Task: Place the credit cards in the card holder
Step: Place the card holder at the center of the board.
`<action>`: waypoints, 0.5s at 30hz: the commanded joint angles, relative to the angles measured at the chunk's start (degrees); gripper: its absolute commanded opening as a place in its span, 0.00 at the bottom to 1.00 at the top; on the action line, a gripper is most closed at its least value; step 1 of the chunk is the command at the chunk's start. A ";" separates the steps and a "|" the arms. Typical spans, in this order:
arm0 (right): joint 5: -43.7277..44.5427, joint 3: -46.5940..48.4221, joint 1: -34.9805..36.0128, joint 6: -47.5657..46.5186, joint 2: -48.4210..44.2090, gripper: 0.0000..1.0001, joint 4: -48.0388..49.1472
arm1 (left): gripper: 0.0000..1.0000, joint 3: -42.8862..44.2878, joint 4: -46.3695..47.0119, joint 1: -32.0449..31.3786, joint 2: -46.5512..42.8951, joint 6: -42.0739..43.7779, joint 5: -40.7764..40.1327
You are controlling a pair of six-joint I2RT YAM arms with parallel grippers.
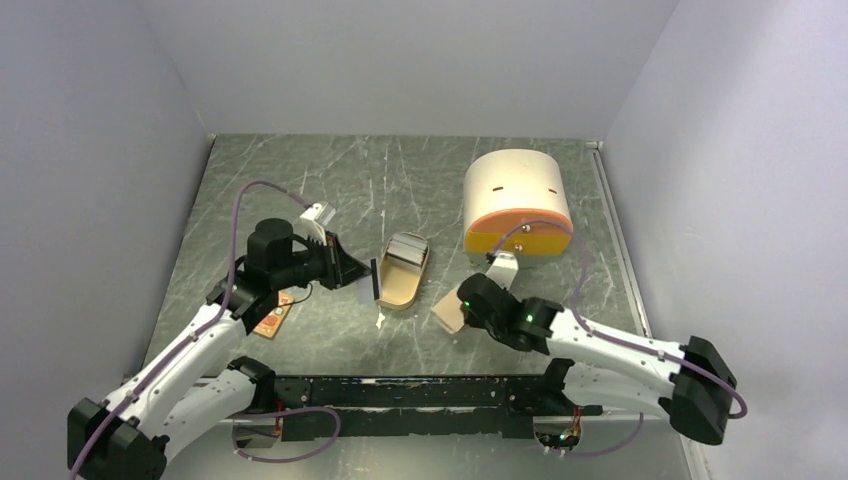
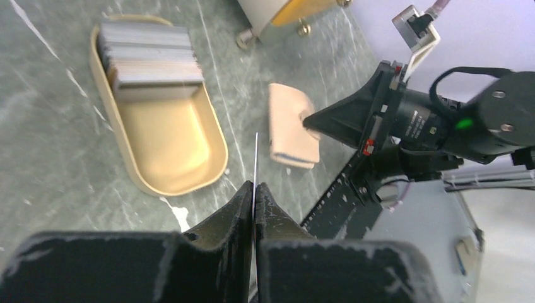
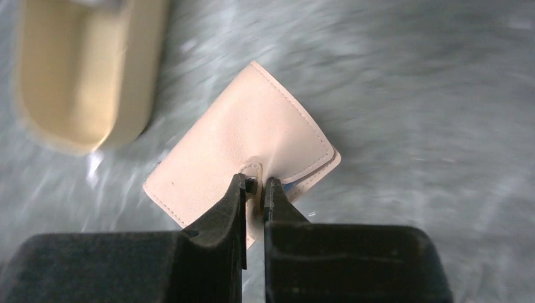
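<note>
My left gripper [image 2: 254,186] is shut on a thin credit card [image 2: 255,158], seen edge-on and standing upright above the table, beside the tin tray [image 1: 392,292]. More cards [image 2: 151,60] are stacked at the far end of that tray. The beige card holder [image 3: 233,139] is held up off the marble to the right of the tray [image 2: 170,139]. My right gripper [image 3: 255,186] is shut on its snap tab. A sliver of blue [image 3: 293,185] shows between the holder's leaves. From above, the holder [image 1: 443,315] lies just left of the right gripper [image 1: 462,305].
A large cream rounded box with an orange front [image 1: 517,200] stands at the back right. An orange-red dotted piece [image 1: 272,312] lies under the left arm. A black rail [image 1: 420,392] runs along the near edge. Grey walls enclose three sides.
</note>
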 commanded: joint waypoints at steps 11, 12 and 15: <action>-14.86 2.97 3.47 -26.11 8.48 0.31 12.56 | 0.09 0.40 -6.54 -0.22 5.81 -5.33 4.16; -11.83 5.45 3.66 -21.57 9.38 0.35 8.03 | 0.09 0.09 -6.07 -0.22 6.06 -5.58 4.67; -7.78 10.05 5.48 -8.19 11.37 0.42 -0.38 | 0.09 -1.04 -4.79 -0.23 6.73 -6.25 5.47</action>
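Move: The card holder, already pinched by its strap in the right hand, is going to a spot on the board about 11 cm to that hand's left, 3 cm back and some 5 cm below. The card tray stands about 8 cm left of that spot and 14 cm farther out; the drawer box is roughly 25 cm ahead of the hand and 9 cm to its right. From the left hand, the spot lies some 13 cm right, 4 cm back and 19 cm below. The card holder is carried left about 7 cm and some 3 cm back by the right hand, turning counter-clockwise by roughly 35 degrees, then lowered to the board in front of the tray; the fingers open, let go of the strap and lift slightly. The left hand, still holding its card, sinks about 4 cm and tips downward. ##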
